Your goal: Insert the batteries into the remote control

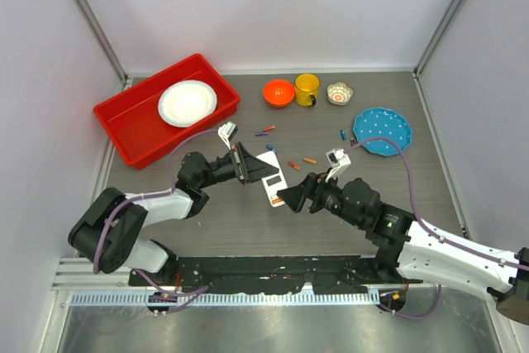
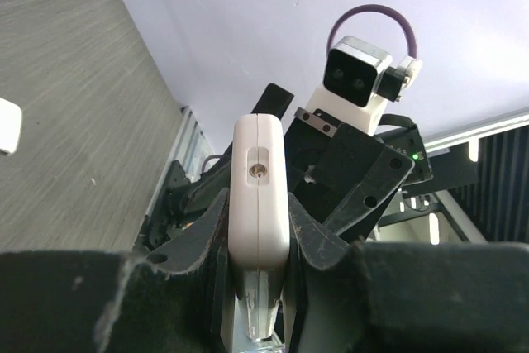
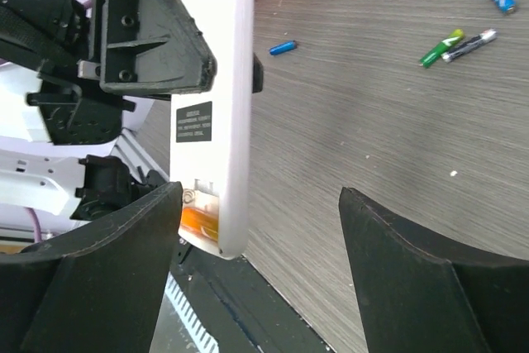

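My left gripper (image 1: 254, 169) is shut on the white remote control (image 1: 271, 178) and holds it above the table's middle. In the left wrist view the remote control (image 2: 260, 196) stands end-on between the closed fingers of the left gripper (image 2: 260, 225). Its labelled back (image 3: 216, 97) faces the right wrist camera. The battery bay is uncovered, with an orange battery (image 3: 201, 221) lying in it. My right gripper (image 3: 260, 266) is open, and the remote's lower end sits just inside its left finger (image 3: 99, 270). Loose batteries (image 1: 294, 164) lie on the table behind; a blue one (image 3: 282, 47) and a green one (image 3: 440, 48) also show.
A red tray (image 1: 132, 126) holding a white plate (image 1: 188, 102) sits at the back left. An orange bowl (image 1: 278, 93), a yellow mug (image 1: 307, 88) and a small patterned bowl (image 1: 340, 93) line the back. A blue plate (image 1: 382, 131) is at the right. A small white piece (image 2: 5, 126) lies on the table.
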Controlling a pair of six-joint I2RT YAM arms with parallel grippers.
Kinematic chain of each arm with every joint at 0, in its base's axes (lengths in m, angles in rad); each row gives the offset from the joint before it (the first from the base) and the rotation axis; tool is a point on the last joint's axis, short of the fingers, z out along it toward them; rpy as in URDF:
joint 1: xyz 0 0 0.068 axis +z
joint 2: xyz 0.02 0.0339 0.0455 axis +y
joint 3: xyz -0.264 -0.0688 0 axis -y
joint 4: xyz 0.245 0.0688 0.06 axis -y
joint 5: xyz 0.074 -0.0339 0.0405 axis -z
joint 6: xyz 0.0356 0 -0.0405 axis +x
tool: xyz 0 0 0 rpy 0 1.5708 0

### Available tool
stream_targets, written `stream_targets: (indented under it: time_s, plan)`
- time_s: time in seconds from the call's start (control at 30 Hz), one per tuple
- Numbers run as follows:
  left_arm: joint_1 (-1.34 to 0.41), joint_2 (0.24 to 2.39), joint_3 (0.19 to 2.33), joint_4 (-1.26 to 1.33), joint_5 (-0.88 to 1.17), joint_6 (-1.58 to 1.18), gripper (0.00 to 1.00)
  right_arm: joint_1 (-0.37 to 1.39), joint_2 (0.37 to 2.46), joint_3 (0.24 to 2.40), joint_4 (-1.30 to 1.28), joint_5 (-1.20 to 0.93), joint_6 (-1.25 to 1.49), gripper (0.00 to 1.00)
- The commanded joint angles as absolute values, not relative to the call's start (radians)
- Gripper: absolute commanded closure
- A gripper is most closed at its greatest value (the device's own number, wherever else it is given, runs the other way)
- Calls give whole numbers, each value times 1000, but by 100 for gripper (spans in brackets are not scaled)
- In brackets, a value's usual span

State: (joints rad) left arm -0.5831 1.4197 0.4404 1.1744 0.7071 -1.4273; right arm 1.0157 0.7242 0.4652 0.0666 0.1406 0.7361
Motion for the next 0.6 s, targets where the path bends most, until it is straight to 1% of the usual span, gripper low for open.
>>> stream_targets:
  time_s: [0.0,0.03,0.1,0.13,0.2,0.27,0.37,0.4,0.43,0.5,0.57]
  plan:
    - [-575,1339,451,1065,670,-1326,100,1006,655,566,-24,267,654,17]
    - [-574,1307,456,945,666,-1268,100,1005,640,583,-84,299,632,16]
    - [-574,1275,469,837,655,-1209,100,994,618,641,-150,423,582,16]
    - [-574,1250,469,777,650,-1192,100,991,623,664,-232,480,571,16]
    - [-572,1230,459,761,653,-1175,100,968,690,737,-322,608,557,16]
    - [-572,1210,446,759,661,-1180,100,947,774,765,-388,635,543,17]
    - [-569,1175,422,758,673,-1187,100,867,862,778,-373,556,543,18]
    - [-566,1160,416,758,676,-1193,100,844,926,779,-361,529,549,18]
    - [-561,1145,410,744,678,-1193,100,791,955,778,-324,467,552,19]
    - [-549,1091,393,718,681,-1193,100,743,1050,785,-279,416,554,21]
    - [-525,1048,376,681,683,-1193,100,716,1115,788,-183,364,529,23]
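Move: The loose orange battery on the table lies roughly 18 cm ahead of the empty right hand, 8 cm to its right and 18 cm below. On the same table top, the red battery is about 5 cm left of the orange one and 2 cm nearer; the white battery cover lies some 8 cm ahead of the right hand and 12 cm to its right. The held remote's middle is about 4 cm ahead, 5 cm left and 2 cm above that hand. From the left hand, the orange battery is about 14 cm ahead, 11 cm right and 21 cm below. Towards the loose orange battery, the open right hand leaves the remote's battery end, swinging about 11 cm forward and 9 cm right, arching up some 5 cm and then dipping slightly below its starting height. Its wrist turns clockwise and rolls left side down, its fingers tipping downward. The left hand keeps its grip on the remote and draws it a few centimetres left, down and slightly back, rolling about 10 degrees. ##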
